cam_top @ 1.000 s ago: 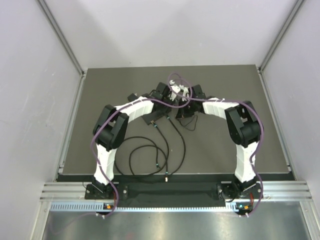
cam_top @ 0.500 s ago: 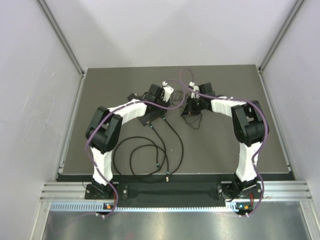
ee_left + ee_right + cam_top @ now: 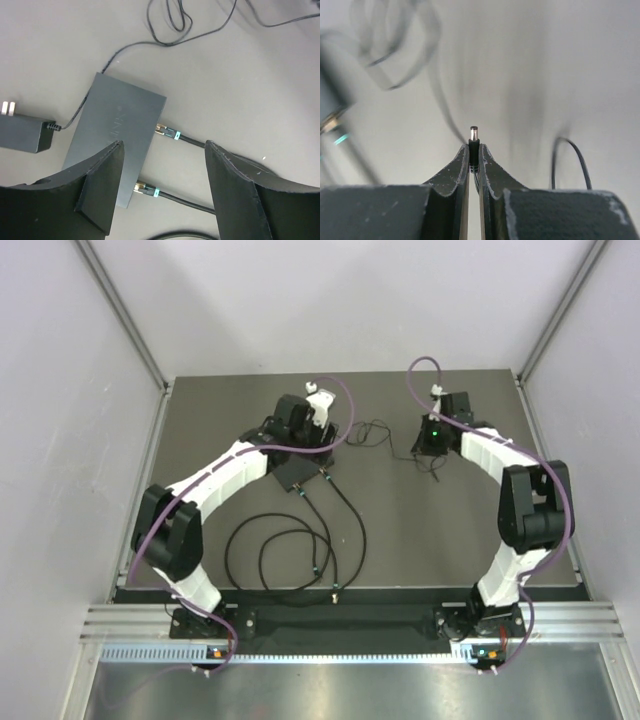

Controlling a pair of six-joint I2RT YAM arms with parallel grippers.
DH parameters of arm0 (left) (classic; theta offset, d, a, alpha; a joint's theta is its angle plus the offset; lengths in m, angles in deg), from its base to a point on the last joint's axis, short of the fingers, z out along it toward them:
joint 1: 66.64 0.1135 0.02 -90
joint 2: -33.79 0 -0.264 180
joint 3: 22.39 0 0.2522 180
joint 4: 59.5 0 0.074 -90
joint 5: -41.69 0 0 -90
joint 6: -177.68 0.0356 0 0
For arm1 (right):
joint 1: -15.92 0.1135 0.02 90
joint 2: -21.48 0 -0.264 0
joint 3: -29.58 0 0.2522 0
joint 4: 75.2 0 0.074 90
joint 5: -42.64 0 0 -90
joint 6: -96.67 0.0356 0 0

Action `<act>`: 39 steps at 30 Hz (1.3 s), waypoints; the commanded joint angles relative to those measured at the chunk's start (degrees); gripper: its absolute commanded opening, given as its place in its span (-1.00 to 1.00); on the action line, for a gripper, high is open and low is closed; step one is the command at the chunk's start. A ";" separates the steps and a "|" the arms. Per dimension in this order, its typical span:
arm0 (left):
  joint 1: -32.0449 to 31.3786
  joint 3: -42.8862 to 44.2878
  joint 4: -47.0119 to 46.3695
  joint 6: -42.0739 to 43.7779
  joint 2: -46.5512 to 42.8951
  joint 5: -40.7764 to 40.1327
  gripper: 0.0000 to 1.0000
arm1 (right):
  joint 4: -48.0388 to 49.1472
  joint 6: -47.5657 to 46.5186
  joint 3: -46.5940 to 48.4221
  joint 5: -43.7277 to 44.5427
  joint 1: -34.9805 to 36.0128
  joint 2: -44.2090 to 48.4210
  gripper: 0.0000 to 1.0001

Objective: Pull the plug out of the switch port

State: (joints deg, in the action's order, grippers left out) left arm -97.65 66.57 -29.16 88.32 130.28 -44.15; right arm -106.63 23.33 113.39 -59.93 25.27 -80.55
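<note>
The switch point(image 3: 117, 135) is a flat matte-black box lying on the mat, also seen in the top view point(image 3: 296, 477). Two black network cables point(image 3: 167, 133) are plugged into its right-hand edge. My left gripper point(image 3: 165, 146) hovers above that edge, open and holding nothing. The small barrel plug point(image 3: 474, 135), metal tip showing, is pinched between the fingers of my right gripper point(image 3: 474, 148). Its thin black lead trails behind. In the top view the right gripper point(image 3: 430, 443) is well to the right of the switch, so the plug is clear of the box.
A black power brick point(image 3: 22, 132) lies left of the switch, and its thin lead point(image 3: 165, 20) loops across the mat behind. Coils of thicker black cable point(image 3: 290, 550) lie in front of the switch. Side walls enclose the mat point(image 3: 480, 530).
The two arms have swung apart. The left one went left and opened its jaws over the switch. The right one carried the plug off to the right, trailing its lead.
</note>
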 commanded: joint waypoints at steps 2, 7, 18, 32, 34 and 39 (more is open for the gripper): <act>0.15 0.65 1.52 -4.86 -1.48 -2.58 0.42 | -3.95 -1.72 0.53 15.53 -5.73 1.14 -0.92; 0.51 -0.66 2.41 -6.27 -2.97 -5.66 0.42 | -6.23 -4.44 3.87 25.57 -8.90 -0.09 -0.89; 2.62 -4.71 0.12 -8.29 -5.52 -4.43 0.41 | -5.27 -5.86 5.37 17.42 -9.79 -4.13 -0.55; 3.58 -5.85 0.82 -6.19 -6.22 1.27 0.41 | -10.80 -8.06 10.90 25.42 -0.03 1.92 0.71; 4.37 -5.77 0.91 -5.40 -6.31 2.34 0.41 | -12.20 -8.23 12.22 24.97 0.93 4.65 0.86; 9.10 -4.02 2.14 -5.13 -5.17 5.49 0.41 | -16.96 -11.55 19.08 22.26 2.87 5.71 0.80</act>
State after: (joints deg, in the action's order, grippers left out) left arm -91.70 61.30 -27.17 82.07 126.91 -42.09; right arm -120.75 14.55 127.42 -37.20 27.19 -78.43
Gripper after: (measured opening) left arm 0.707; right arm 0.920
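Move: The right hand already holds the free plug about 8 cm above the table. The bare patch where it will be let go lies some 12 cm to this hand's right, about 1 cm ahead and 7 cm below. The switch sits roughly 25 cm to the hand's left and 1 cm ahead, with the cord coil about 10 cm left and 9 cm ahead. From the idle left hand, that patch is some 31 cm to the right, 3 cm ahead and 15 cm below. Rightward and fast, the right hand carries the plug about 15 cm farther from the switch, rolling its fingers some 20 degrees to the right, then dips 3 cm while easing back left, opens wide to let go of the plug, and climbs about 10 cm clear. The open, empty left hand drifts 5 cm left and slightly down, turning a little counter-clockwise. ##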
